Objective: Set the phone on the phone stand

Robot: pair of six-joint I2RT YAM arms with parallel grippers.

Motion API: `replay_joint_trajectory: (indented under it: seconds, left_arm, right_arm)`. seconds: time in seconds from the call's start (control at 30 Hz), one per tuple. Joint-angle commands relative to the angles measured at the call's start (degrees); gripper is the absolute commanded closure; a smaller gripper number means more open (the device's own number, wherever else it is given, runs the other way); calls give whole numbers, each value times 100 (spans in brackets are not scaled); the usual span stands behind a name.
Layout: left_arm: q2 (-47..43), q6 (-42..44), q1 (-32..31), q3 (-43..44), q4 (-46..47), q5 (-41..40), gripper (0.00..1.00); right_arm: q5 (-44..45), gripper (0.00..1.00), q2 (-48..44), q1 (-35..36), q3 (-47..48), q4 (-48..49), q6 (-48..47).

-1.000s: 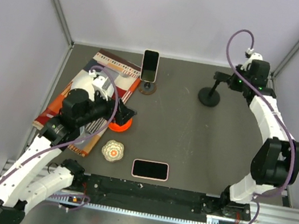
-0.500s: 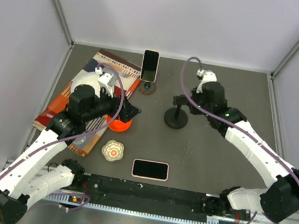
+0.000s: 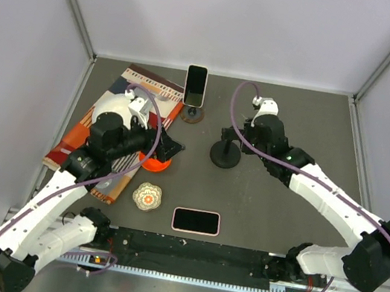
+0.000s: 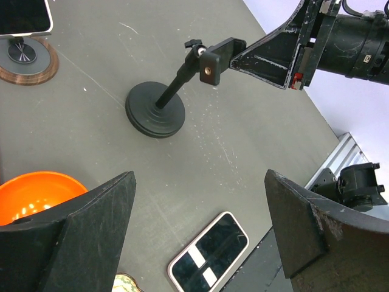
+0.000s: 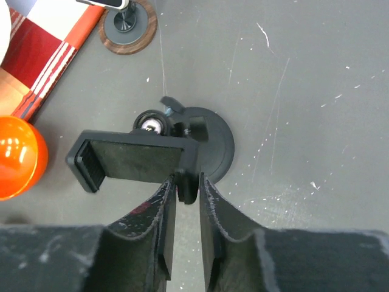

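A phone with a dark screen and pale case lies flat near the front edge; the left wrist view shows this phone low between my fingers. The black phone stand rests its round base on the table at mid-depth. My right gripper is shut on a small tab of the stand's clamp, seen close up at the right gripper. My left gripper hovers open and empty over the orange bowl; in its own view the left gripper stands wide.
A second phone stands upright on a wooden-based holder at the back. An orange bowl and a patterned round item sit left of centre. A striped cloth lies at the left.
My right arm has carried the phone stand from the back right to the middle of the table. The left arm shifted slightly to the right.
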Motion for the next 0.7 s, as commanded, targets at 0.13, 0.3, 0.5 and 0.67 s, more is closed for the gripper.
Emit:
replay_joint_trajectory:
  seconds: [0.13, 0.3, 0.5, 0.67]
  left_arm:
    - [78, -71, 12, 124, 350, 164, 9]
    - [8, -36, 12, 133, 236, 173, 9]
    - [-36, 218, 21, 194, 17, -55, 8]
    - [-203, 438, 21, 247, -177, -687, 8]
  right_arm:
    - [188, 67, -142, 206, 417, -106, 841]
    - [170, 37, -413, 277, 436, -379, 799]
    - [-302, 11, -1459, 268, -265, -582, -525]
    - [-1963, 5, -1943, 573, -645, -1056, -1706]
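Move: The right hand has the right end of the black stand's clamp between its fingers; the stand's middle is about 3 cm to its left, 1 cm ahead and 8 cm below. From this hand the upright phone on its wooden-based stand is about 13 cm ahead and 17 cm left, the orange bowl 25 cm left and 3 cm back. From the left hand, the black stand is about 9 cm ahead and 17 cm right. The right fingers open wide, letting go of the black stand's clamp, and the hand backs away about 6 cm while rising 5. ##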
